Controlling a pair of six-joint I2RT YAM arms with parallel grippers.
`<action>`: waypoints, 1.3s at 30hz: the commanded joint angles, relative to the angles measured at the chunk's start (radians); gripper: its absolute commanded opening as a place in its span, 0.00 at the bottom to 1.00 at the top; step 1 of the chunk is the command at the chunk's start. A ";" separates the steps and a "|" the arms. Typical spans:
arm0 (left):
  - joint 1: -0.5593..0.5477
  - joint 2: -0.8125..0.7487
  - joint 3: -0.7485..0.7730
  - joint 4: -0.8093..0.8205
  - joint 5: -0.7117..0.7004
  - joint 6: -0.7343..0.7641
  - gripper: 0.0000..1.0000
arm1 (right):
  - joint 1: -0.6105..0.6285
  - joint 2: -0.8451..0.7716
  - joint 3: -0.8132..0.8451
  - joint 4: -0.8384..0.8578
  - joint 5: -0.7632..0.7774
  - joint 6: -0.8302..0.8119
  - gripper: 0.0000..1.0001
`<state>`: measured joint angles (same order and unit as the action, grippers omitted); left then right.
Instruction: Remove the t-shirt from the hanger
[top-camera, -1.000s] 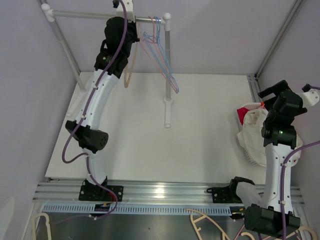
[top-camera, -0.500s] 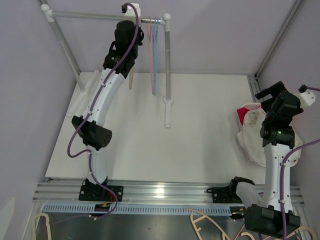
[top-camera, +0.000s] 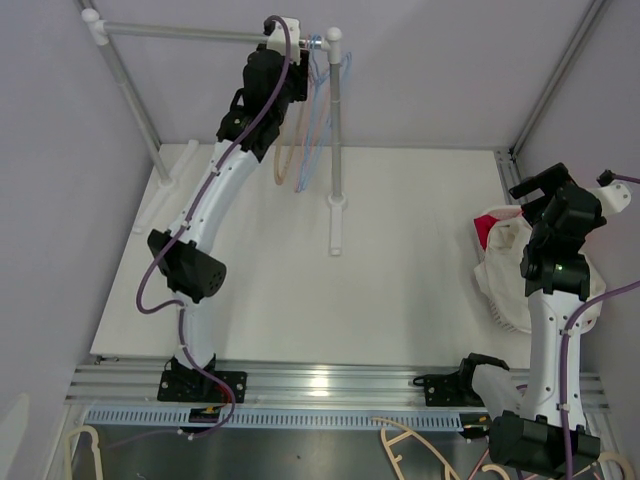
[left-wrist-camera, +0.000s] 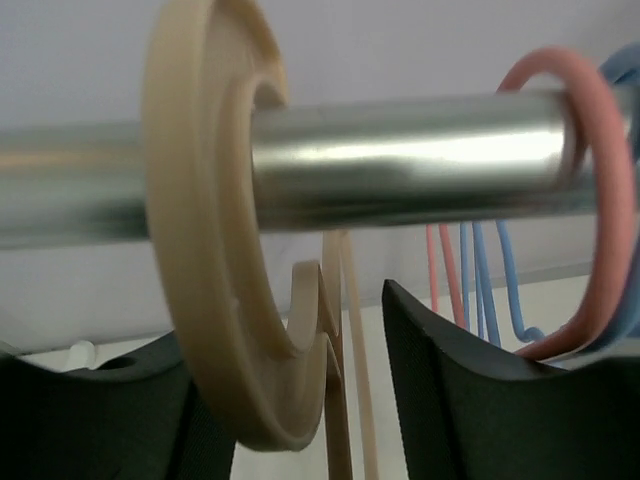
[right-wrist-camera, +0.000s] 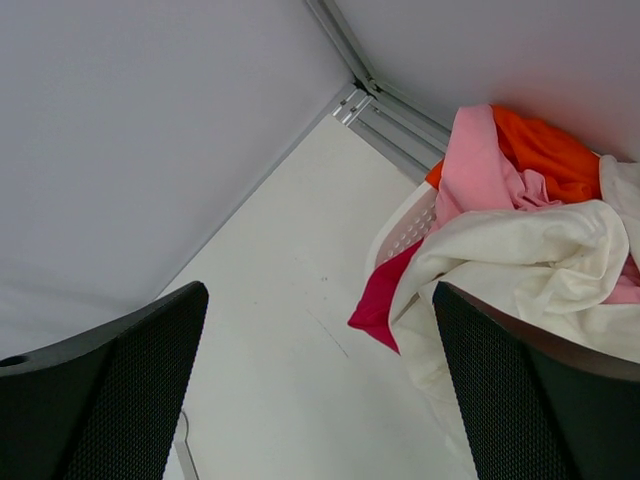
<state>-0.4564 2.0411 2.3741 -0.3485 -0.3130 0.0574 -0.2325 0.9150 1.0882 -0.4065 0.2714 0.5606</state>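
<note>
My left gripper (top-camera: 287, 55) is up at the metal rail (top-camera: 180, 32) of the clothes rack. In the left wrist view my left gripper (left-wrist-camera: 290, 325) is open, with the hook of a bare beige hanger (left-wrist-camera: 210, 300) on the rail (left-wrist-camera: 400, 160) between its fingers. The beige hanger (top-camera: 283, 150) hangs beside pink and blue hangers (top-camera: 315, 130). No shirt is on any hanger. A white t-shirt (top-camera: 505, 285) lies in the basket at the right, and shows in the right wrist view (right-wrist-camera: 520, 250). My right gripper (top-camera: 565, 195) is open and empty above it (right-wrist-camera: 320, 300).
The rack's upright post (top-camera: 336, 150) stands on the white table, right of the hangers. The white basket (right-wrist-camera: 405, 228) holds pink, orange and red clothes too. More beige hangers (top-camera: 420, 450) lie below the table's near rail. Purple walls enclose the cell.
My left arm has moved right along the rail, and the beige hanger has slid with it up to the pink and blue hangers, which swing. The right arm has barely moved.
</note>
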 joint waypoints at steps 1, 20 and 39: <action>-0.007 -0.096 -0.045 0.022 0.015 -0.025 0.58 | 0.009 -0.021 -0.001 0.005 -0.015 0.012 0.99; -0.107 -0.864 -0.736 -0.200 -0.044 -0.296 1.00 | 0.064 -0.044 0.018 -0.060 -0.264 -0.050 1.00; -0.110 -1.690 -1.586 -0.288 0.215 -0.472 1.00 | 0.337 -0.577 -0.264 -0.351 -0.354 0.021 0.99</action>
<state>-0.5621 0.3866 0.8120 -0.6609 -0.1265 -0.3923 0.1005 0.3733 0.8272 -0.7094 -0.0372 0.5766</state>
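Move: The beige hanger already hangs on the rail, its neck right at the left hand point, between half-open fingers. The rail runs about 5 cm above and 2 cm ahead. The pink hanger hooks some 5 cm to the right and 2 cm ahead, and the rack's end post stands 8 cm right, 2 cm ahead. From the right hand, the white t-shirt in the basket lies roughly 8 cm right, 3 cm back and 20 cm below. The beige hanger is left on the rail as the left fingers spread from half to wide open. That hand dips slightly, then draws back about 38 cm towards its base, rising clear at first before sinking to some 17 cm below its start, drifting 10 cm left and tipping down. The open right hand swings 15 cm left and 11 cm back off the basket, sinking 6 cm and turning about 35 degrees counter-clockwise. ##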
